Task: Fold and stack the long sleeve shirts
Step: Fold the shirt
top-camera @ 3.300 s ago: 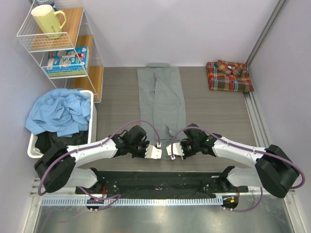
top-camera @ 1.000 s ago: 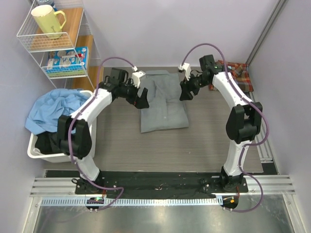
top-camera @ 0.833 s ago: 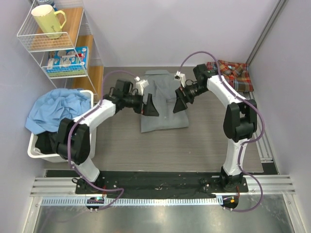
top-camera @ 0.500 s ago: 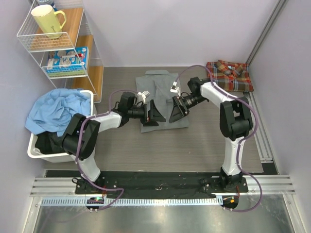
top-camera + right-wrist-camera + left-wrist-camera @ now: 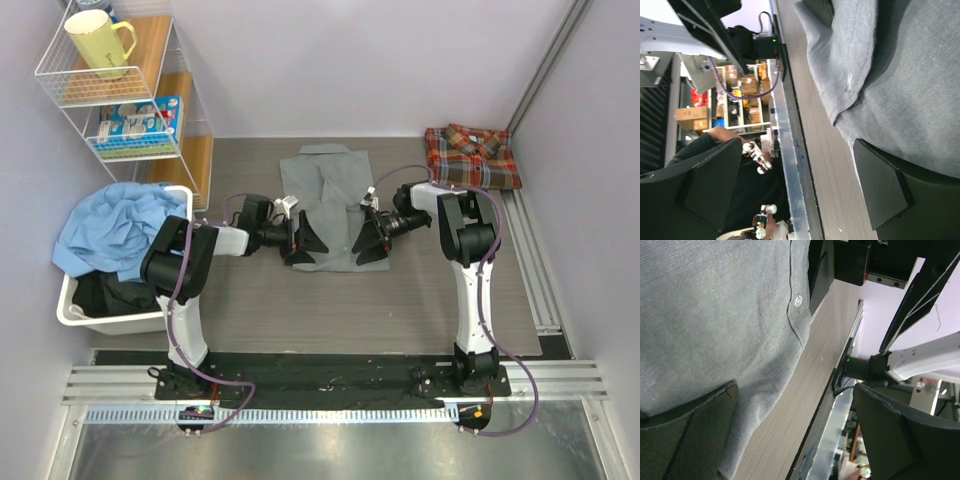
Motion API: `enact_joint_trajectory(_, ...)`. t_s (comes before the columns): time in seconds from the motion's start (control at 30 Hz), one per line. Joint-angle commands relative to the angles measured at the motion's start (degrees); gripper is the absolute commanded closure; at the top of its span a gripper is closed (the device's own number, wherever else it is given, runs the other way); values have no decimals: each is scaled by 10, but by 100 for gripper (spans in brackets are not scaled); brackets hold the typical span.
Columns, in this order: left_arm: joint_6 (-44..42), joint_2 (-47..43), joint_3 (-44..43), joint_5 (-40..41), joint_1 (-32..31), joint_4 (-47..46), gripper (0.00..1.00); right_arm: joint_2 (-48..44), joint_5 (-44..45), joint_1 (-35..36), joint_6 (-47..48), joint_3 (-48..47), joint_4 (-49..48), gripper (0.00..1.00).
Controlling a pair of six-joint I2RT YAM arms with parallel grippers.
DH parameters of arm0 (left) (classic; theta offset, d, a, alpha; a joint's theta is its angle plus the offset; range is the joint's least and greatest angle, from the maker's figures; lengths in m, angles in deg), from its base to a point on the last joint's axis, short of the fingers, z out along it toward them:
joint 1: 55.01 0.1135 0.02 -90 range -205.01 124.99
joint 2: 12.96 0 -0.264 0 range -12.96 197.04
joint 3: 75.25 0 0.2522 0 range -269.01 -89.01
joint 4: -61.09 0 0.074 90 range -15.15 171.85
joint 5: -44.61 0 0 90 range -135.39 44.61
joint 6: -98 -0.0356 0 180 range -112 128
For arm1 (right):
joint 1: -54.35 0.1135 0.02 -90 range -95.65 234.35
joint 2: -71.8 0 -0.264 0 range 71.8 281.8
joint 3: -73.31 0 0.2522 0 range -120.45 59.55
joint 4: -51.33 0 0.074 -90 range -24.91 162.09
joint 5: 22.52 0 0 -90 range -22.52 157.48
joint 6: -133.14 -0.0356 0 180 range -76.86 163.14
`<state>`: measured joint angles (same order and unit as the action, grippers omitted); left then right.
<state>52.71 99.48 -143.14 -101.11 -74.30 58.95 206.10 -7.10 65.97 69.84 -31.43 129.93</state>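
Note:
The grey long sleeve shirt lies folded in the middle of the table, collar at the far end. The plaid long sleeve shirt lies folded at the back right. My left gripper is low at the grey shirt's near left corner and my right gripper at its near right corner. Both are open and hold nothing. In the left wrist view the grey shirt fills the upper left, with one finger against its edge. In the right wrist view the grey shirt lies beside one finger.
A white basket with blue cloth stands at the left. Behind it a wire shelf holds a yellow mug and boxes. A metal rail runs along the right edge.
The grey shirt, earlier a long strip, now lies folded to half its length. Both grippers let go of it, opened wide and came down from its far end to its near corners.

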Motion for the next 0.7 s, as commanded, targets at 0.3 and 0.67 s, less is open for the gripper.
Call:
enact_joint_trajectory(0.3,-184,-155,22,-21,-7,208,0,-170,77,-7,-2,118,-22,0)
enact_joint_trajectory(0.67,-154,-34,-177,30,-22,163,1,-82,139,-31,-41,-52,-74,4)
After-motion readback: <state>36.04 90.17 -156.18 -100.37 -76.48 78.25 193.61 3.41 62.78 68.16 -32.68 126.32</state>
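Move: The folded shirt lies under both wide-open hands, its middle about 7 cm ahead and 5 cm to the right of the left hand, and 7 cm ahead and 8 cm to the left of the right hand, roughly 1 cm below both. Its near hem is some 7 cm behind the left hand and 6 cm to its right. The plaid cloth sits about 18 cm ahead of the right hand and 22 cm to its right. Both open hands drag the shirt back some 5 cm, then swing forward and lift off, the left higher. ##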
